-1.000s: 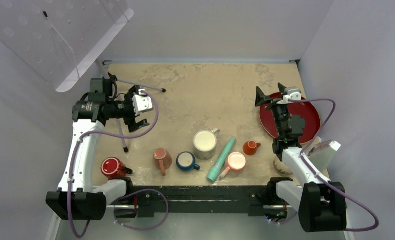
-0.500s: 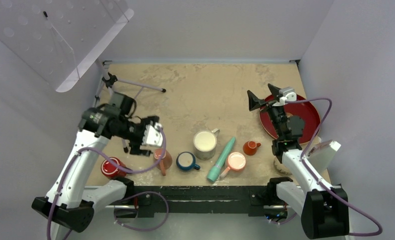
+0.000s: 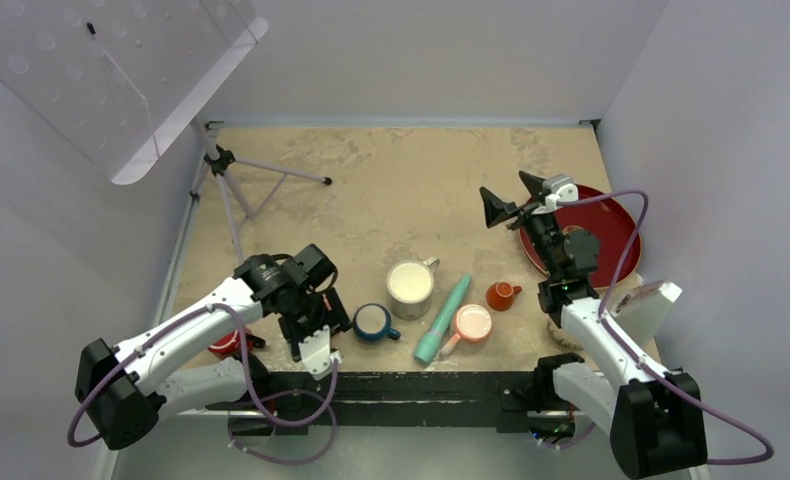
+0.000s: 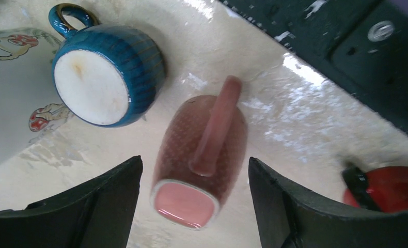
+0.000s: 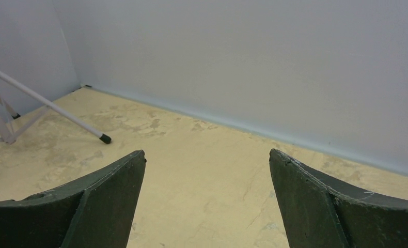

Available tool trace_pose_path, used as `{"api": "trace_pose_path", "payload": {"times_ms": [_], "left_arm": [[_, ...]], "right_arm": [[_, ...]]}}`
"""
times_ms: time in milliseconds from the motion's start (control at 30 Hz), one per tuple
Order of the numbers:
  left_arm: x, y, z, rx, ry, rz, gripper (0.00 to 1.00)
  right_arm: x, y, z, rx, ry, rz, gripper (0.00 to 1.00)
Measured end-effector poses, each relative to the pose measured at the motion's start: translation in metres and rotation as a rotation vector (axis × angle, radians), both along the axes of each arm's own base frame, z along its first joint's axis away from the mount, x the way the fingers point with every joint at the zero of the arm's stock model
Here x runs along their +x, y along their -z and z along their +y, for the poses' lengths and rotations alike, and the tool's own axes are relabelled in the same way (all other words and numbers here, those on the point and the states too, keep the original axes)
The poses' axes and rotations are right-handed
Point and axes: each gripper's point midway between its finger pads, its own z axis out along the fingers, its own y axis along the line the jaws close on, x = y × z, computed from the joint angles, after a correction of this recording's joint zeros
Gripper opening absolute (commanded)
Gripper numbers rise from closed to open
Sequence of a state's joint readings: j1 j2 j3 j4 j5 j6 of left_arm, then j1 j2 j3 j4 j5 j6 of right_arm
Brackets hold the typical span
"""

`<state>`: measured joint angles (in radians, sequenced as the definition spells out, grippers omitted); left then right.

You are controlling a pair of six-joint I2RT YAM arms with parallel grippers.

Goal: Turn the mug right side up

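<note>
The beige mug shows only as a speckled tan patch [image 3: 561, 338] at the table's near right, mostly hidden behind my right arm; I cannot tell how it stands. My left gripper [image 3: 323, 318] is open near the front edge. In the left wrist view it [image 4: 194, 160] straddles a brown-pink mug [image 4: 202, 139] lying on its side, handle up and pink base towards the camera, with both fingers apart from it. My right gripper [image 3: 506, 190] is open and empty, raised at the right, over bare table in the right wrist view [image 5: 206, 152].
Along the front stand a red mug [image 3: 226, 340], a blue mug [image 3: 371, 320], a large white mug [image 3: 409, 283], a teal cylinder [image 3: 443, 318], a pale mug with a peach-pink inside [image 3: 471, 322] and a small orange cup [image 3: 501, 295]. A red plate [image 3: 611, 225] and a tripod [image 3: 231, 175] lie further back.
My left arm has swung from the far left down to the front edge and now sits over the brown-pink mug. My right gripper has drifted a little to the left.
</note>
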<state>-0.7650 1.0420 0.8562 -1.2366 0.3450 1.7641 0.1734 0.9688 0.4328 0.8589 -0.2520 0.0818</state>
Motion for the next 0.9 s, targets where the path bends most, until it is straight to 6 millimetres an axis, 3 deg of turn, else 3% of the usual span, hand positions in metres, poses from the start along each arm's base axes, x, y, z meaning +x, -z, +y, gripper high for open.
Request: {"api": "trace_pose_path", "payload": {"times_ms": [133,367,567,767,900], "left_arm": [[0.017,0.013,-0.011,0.0,0.054,-0.072,0.65],[0.016,0.033,-0.009,0.021,0.132,-0.099,0.41],[0.023,0.049,-0.002,0.092,0.124,-0.097,0.02],[0.038,0.041,-0.012,0.154,0.01,-0.037,0.0],[0.056,0.019,-0.027,0.103,-0.198,-0.014,0.0]], "right_arm": [[0.0,0.004,0.001,-0.002,-0.003,0.014,0.93],[0.002,0.013,0.001,-0.005,0.002,0.041,0.93],[0.007,0.024,0.002,-0.011,0.002,0.076,0.93],[0.007,0.029,0.004,-0.014,-0.002,0.092,0.93],[0.012,0.034,0.002,-0.011,0.01,0.141,0.92]]}}
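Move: The pink mug lies just under my open left hand, its middle some 3 cm ahead, 2 cm to the right and 6 cm below, with its handle facing back towards my base. The blue mug stands about 9 cm to the right of it and nearly level with it; the big white mug is some 17 cm right of the pink mug and 6 cm farther out. The red mug lies about 16 cm to my left hand's left. From my right hand the pink mug is roughly 36 cm left, 19 cm back and 25 cm below. I sink my left hand about 5 cm, easing slightly forward, as its fingers close and pinch the pink mug's handle. Keeping that grip, I rise some 3 cm and carry on forward and a little right, turning the wrist about 20 degrees counter-clockwise. My empty right hand, still open, lowers about 3 cm and tips down. ##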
